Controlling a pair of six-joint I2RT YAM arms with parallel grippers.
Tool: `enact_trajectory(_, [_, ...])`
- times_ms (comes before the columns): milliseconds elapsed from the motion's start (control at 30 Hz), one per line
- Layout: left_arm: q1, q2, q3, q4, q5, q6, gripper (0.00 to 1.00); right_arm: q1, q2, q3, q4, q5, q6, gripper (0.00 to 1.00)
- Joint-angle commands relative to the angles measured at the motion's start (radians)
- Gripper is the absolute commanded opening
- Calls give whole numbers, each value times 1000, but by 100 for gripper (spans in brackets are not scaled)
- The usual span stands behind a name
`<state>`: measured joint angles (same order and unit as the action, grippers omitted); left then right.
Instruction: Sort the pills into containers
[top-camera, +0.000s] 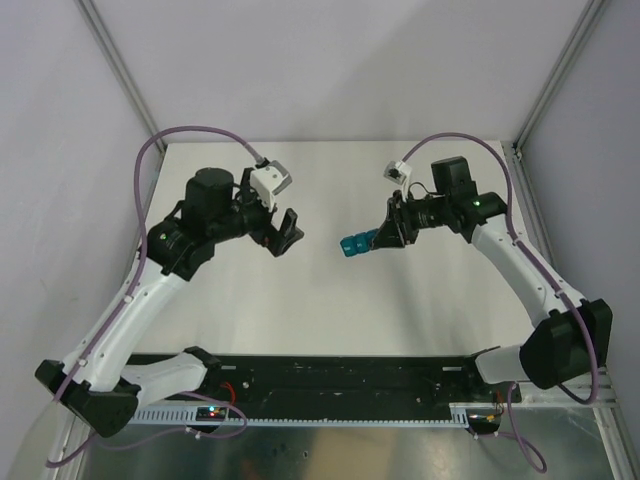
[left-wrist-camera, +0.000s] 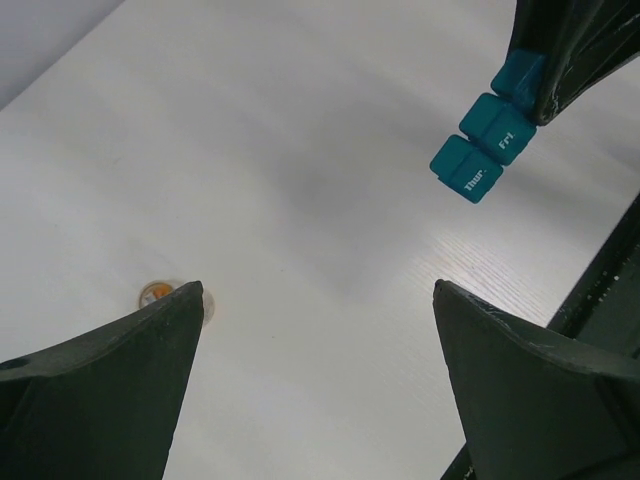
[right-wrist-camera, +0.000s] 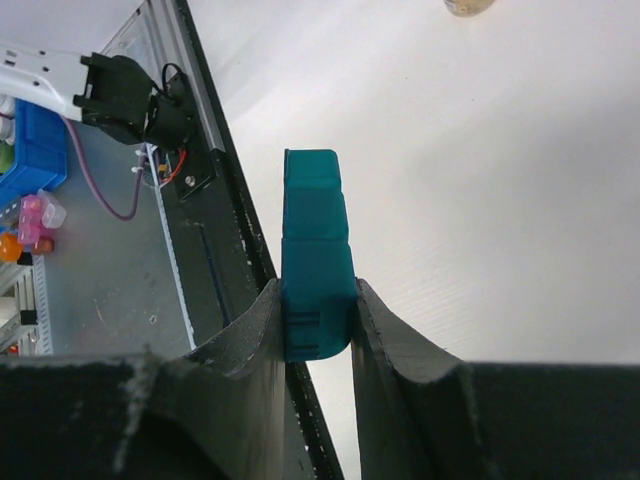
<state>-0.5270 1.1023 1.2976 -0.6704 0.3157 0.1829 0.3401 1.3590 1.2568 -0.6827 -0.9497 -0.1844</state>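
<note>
The containers (top-camera: 354, 245) are a teal strip of three joined compartments, held in the air over the middle of the table. My right gripper (top-camera: 380, 237) is shut on one end of the strip. In the right wrist view the strip (right-wrist-camera: 316, 250) sticks out from between the fingers (right-wrist-camera: 250, 330). In the left wrist view the strip (left-wrist-camera: 487, 143) shows lids marked "Thur" and "Fri", which look closed. My left gripper (top-camera: 287, 233) is open and empty, left of the strip and above the table. No loose pills show.
A small round orange-tan bottle (left-wrist-camera: 152, 293) stands on the white table, partly hidden behind my left finger (left-wrist-camera: 130, 380); its base shows at the top of the right wrist view (right-wrist-camera: 468, 5). The black rail (top-camera: 340, 378) runs along the near edge. A blue bin (right-wrist-camera: 30, 150) lies beyond it.
</note>
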Motion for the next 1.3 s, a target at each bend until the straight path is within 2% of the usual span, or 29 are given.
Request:
enact_trajectory(0, [10,-67,-18,39,-95,-38,100,22,47,33,81,72,71,0])
enact_trajectory(233, [13,-120,-65,63,-155,-43,100,64,158,34,136,125,103,0])
enact_trajectory(767, [23,-158,-146,83,-191,-15,100,63,462,47,308,-6,174,0])
enact_trajectory(1267, [28,-166,-171,98,-178,-14,100,14,620,47,382,-9,280,0])
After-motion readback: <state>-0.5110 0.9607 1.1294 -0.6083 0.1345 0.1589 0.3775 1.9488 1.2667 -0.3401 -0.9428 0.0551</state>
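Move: Below the right hand, which already holds the teal pill box with its free end sticking out to the left, the bare table it sinks to is about 23 cm down, 7 cm ahead and 10 cm left. The pill bottle stands some 12 cm ahead and 32 cm left of the right hand, roughly 20 cm below. From the open, empty left hand the bottle is about 11 cm ahead, 8 cm left and 26 cm down. Lowering the pill box steadily towards the table, the right hand sinks about 17 cm while easing forward some 7 cm and a little left, rolling some 25 degrees with its grip kept. The left hand, fingers still wide open, slides about 4 cm left towards the bottle, first rising slightly and then sinking, and turns some 10 degrees counter-clockwise. ##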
